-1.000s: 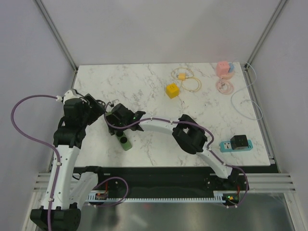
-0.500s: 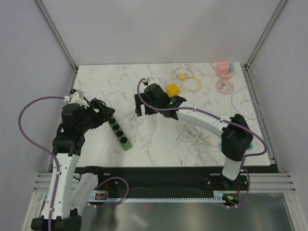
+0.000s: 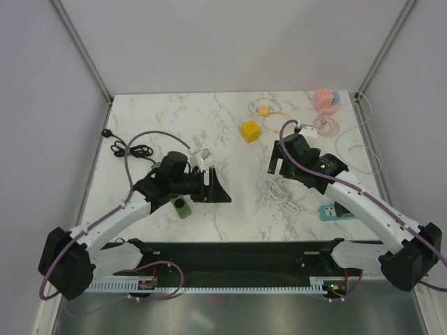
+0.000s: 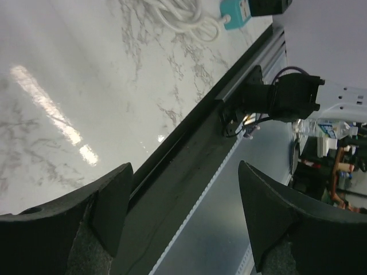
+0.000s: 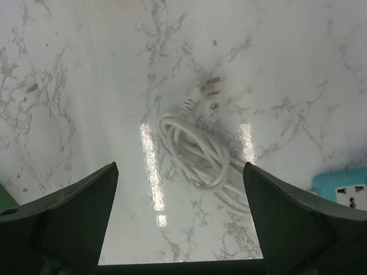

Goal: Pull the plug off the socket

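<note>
A black plug [image 4: 269, 6] sits in the teal socket block [image 4: 236, 12] at the top edge of the left wrist view. From above, the socket [image 3: 327, 211] peeks out from under my right forearm at the front right, and the plug is hidden there. One corner of the socket [image 5: 344, 192] also shows low in the right wrist view. My right gripper [image 3: 276, 159] [image 5: 180, 169] hangs open over the white coiled cord [image 5: 198, 152], up and left of the socket. My left gripper [image 3: 216, 187] [image 4: 183, 172] is open and empty near the table's front edge, far left of the socket.
A green power strip [image 3: 181, 207] lies under my left arm. A black cord [image 3: 129, 149] lies at the far left. A yellow cube [image 3: 250, 130], a yellow cable [image 3: 269, 115], pink blocks [image 3: 325, 99] and a pink cord [image 3: 325, 125] sit at the back. The white cord [image 3: 279, 194] lies mid-right.
My right arm pulled back from the left-middle of the table to the right side. My left arm swung from the left rear across the front. The black cord now shows.
</note>
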### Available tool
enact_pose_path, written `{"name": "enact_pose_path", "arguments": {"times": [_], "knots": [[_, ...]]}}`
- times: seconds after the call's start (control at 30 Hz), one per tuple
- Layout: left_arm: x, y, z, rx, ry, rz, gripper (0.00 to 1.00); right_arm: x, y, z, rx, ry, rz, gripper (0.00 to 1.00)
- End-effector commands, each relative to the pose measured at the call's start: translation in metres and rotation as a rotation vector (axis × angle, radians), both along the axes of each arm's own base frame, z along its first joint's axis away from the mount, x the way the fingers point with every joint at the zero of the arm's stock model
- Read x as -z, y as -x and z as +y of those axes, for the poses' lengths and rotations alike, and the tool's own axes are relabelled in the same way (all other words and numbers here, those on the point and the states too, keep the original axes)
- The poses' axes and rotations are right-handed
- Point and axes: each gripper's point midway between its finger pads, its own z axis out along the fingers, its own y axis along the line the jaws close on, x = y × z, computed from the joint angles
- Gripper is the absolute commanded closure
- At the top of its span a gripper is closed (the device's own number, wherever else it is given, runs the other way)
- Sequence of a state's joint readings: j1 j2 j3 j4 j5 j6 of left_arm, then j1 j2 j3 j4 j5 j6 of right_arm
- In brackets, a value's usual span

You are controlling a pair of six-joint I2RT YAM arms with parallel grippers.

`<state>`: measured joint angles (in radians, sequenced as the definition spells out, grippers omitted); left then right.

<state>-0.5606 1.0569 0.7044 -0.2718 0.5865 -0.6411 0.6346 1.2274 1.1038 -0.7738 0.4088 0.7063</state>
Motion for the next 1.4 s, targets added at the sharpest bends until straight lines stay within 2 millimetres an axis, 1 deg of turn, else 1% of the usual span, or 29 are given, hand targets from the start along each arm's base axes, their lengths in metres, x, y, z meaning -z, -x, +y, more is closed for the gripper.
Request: {"name": "enact_pose_path", "arguments": {"times": [0.0, 0.07, 0.1, 0.13, 0.17, 0.2, 0.23, 0.27, 0.37, 0.43, 0.53, 0.63, 0.7, 0.73, 0.77, 0.8, 0.87, 0.9, 0.97, 1.07, 1.1, 1.13, 1.17, 1.2, 1.23, 1.27, 1.3, 1.33, 1.37], "knots": [[0.003, 0.003, -0.050, 0.073, 0.065, 0.057, 0.19, -0.017, 0.015, -0.047, 0.175, 0.061, -0.022, 0.02], [0.003, 0.000, -0.073, 0.083, 0.088, 0.045, 0.20, -0.032, 0.017, -0.058, 0.209, 0.051, -0.067, 0.02], [0.009, 0.007, -0.086, 0.093, 0.082, 0.080, 0.20, -0.039, 0.017, -0.064, 0.222, 0.055, -0.088, 0.02], [0.019, 0.000, -0.099, 0.084, 0.069, 0.093, 0.19, -0.048, 0.017, -0.075, 0.251, 0.064, -0.120, 0.03], [0.025, 0.004, -0.109, 0.086, 0.063, 0.134, 0.19, -0.056, 0.017, -0.081, 0.262, 0.066, -0.141, 0.02], [0.032, 0.003, -0.116, 0.082, 0.056, 0.158, 0.19, -0.059, 0.017, -0.086, 0.267, 0.076, -0.149, 0.02], [0.047, 0.001, -0.126, 0.085, 0.045, 0.194, 0.19, -0.064, 0.018, -0.093, 0.282, 0.084, -0.161, 0.02], [0.043, 0.001, -0.138, 0.090, 0.060, 0.208, 0.19, -0.066, 0.018, -0.096, 0.270, 0.105, -0.162, 0.02], [0.056, -0.007, -0.159, 0.072, 0.041, 0.238, 0.19, -0.061, 0.017, -0.097, 0.235, 0.120, -0.132, 0.02], [0.063, -0.013, -0.168, 0.055, 0.031, 0.253, 0.18, -0.056, 0.016, -0.095, 0.214, 0.128, -0.108, 0.02], [0.084, -0.024, -0.182, -0.004, 0.004, 0.321, 0.17, -0.045, 0.016, -0.089, 0.182, 0.127, -0.079, 0.02], [0.094, -0.035, -0.188, -0.064, -0.014, 0.334, 0.14, -0.040, 0.014, -0.085, 0.156, 0.119, -0.081, 0.02], [0.109, -0.041, -0.188, -0.109, -0.046, 0.358, 0.14, -0.040, 0.012, -0.085, 0.150, 0.124, -0.092, 0.02], [0.108, -0.044, -0.191, -0.117, -0.045, 0.358, 0.13, -0.039, 0.012, -0.085, 0.148, 0.127, -0.091, 0.02], [0.111, -0.046, -0.193, -0.127, -0.049, 0.368, 0.14, -0.039, 0.011, -0.085, 0.144, 0.126, -0.095, 0.02], [0.122, -0.048, -0.193, -0.137, -0.065, 0.378, 0.14, -0.039, 0.010, -0.084, 0.143, 0.126, -0.096, 0.02], [0.124, -0.052, -0.199, -0.144, -0.067, 0.384, 0.17, -0.038, 0.008, -0.083, 0.135, 0.130, -0.097, 0.02], [0.130, -0.053, -0.200, -0.144, -0.076, 0.394, 0.20, -0.037, 0.008, -0.083, 0.134, 0.133, -0.093, 0.02], [0.132, -0.056, -0.204, -0.144, -0.077, 0.392, 0.25, -0.037, 0.007, -0.082, 0.126, 0.136, -0.092, 0.02], [0.138, -0.059, -0.201, -0.155, -0.106, 0.377, 0.41, -0.034, 0.008, -0.081, 0.112, 0.141, -0.082, 0.02], [0.139, -0.062, -0.198, -0.174, -0.119, 0.364, 0.48, -0.034, 0.009, -0.080, 0.107, 0.135, -0.081, 0.02], [0.139, -0.062, -0.193, -0.176, -0.141, 0.352, 0.63, -0.032, 0.009, -0.079, 0.096, 0.133, -0.076, 0.02], [0.140, -0.063, -0.189, -0.183, -0.153, 0.341, 0.70, -0.031, 0.009, -0.078, 0.085, 0.134, -0.074, 0.02], [0.141, -0.066, -0.182, -0.204, -0.173, 0.323, 0.82, -0.029, 0.010, -0.077, 0.078, 0.132, -0.068, 0.02], [0.135, -0.070, -0.176, -0.209, -0.180, 0.296, 0.90, -0.026, 0.011, -0.073, 0.055, 0.124, -0.057, 0.02], [0.136, -0.070, -0.168, -0.220, -0.206, 0.292, 0.98, -0.025, 0.011, -0.071, 0.028, 0.128, -0.052, 0.02], [0.143, -0.070, -0.155, -0.245, -0.239, 0.290, 0.98, -0.023, 0.012, -0.067, 0.003, 0.127, -0.041, 0.02], [0.134, -0.077, -0.144, -0.267, -0.230, 0.273, 0.98, -0.021, 0.013, -0.059, -0.045, 0.104, -0.026, 0.02], [0.134, -0.078, -0.135, -0.282, -0.235, 0.276, 0.98, -0.019, 0.014, -0.055, -0.075, 0.099, -0.017, 0.02]]}}
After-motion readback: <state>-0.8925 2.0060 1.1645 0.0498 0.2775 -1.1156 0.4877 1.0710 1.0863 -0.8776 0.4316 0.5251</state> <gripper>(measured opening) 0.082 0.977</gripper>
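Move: The coiled white cable, on the table, is roughly 22 cm to the left hand's right, 6 cm ahead and 14 cm below; its loose white plug lies about 6 cm farther out than the coil. The teal socket is some 43 cm to that hand's right, 1 cm ahead, at table level, and the green socket about 12 cm left and 8 cm ahead. From the right hand the coil lies nearly beneath, some 15 cm below and 2 cm back. The left fingers close on the near-left part of the white cable coil and pinch it, after the open hand swoops about 20 cm right and 14 cm down to it, first easing back, then curving forward while turning steeper downward by some 20 degrees. Once shut, it eases slightly left. The right hand, open and empty, clears off to the right and up, then sinks a little. ##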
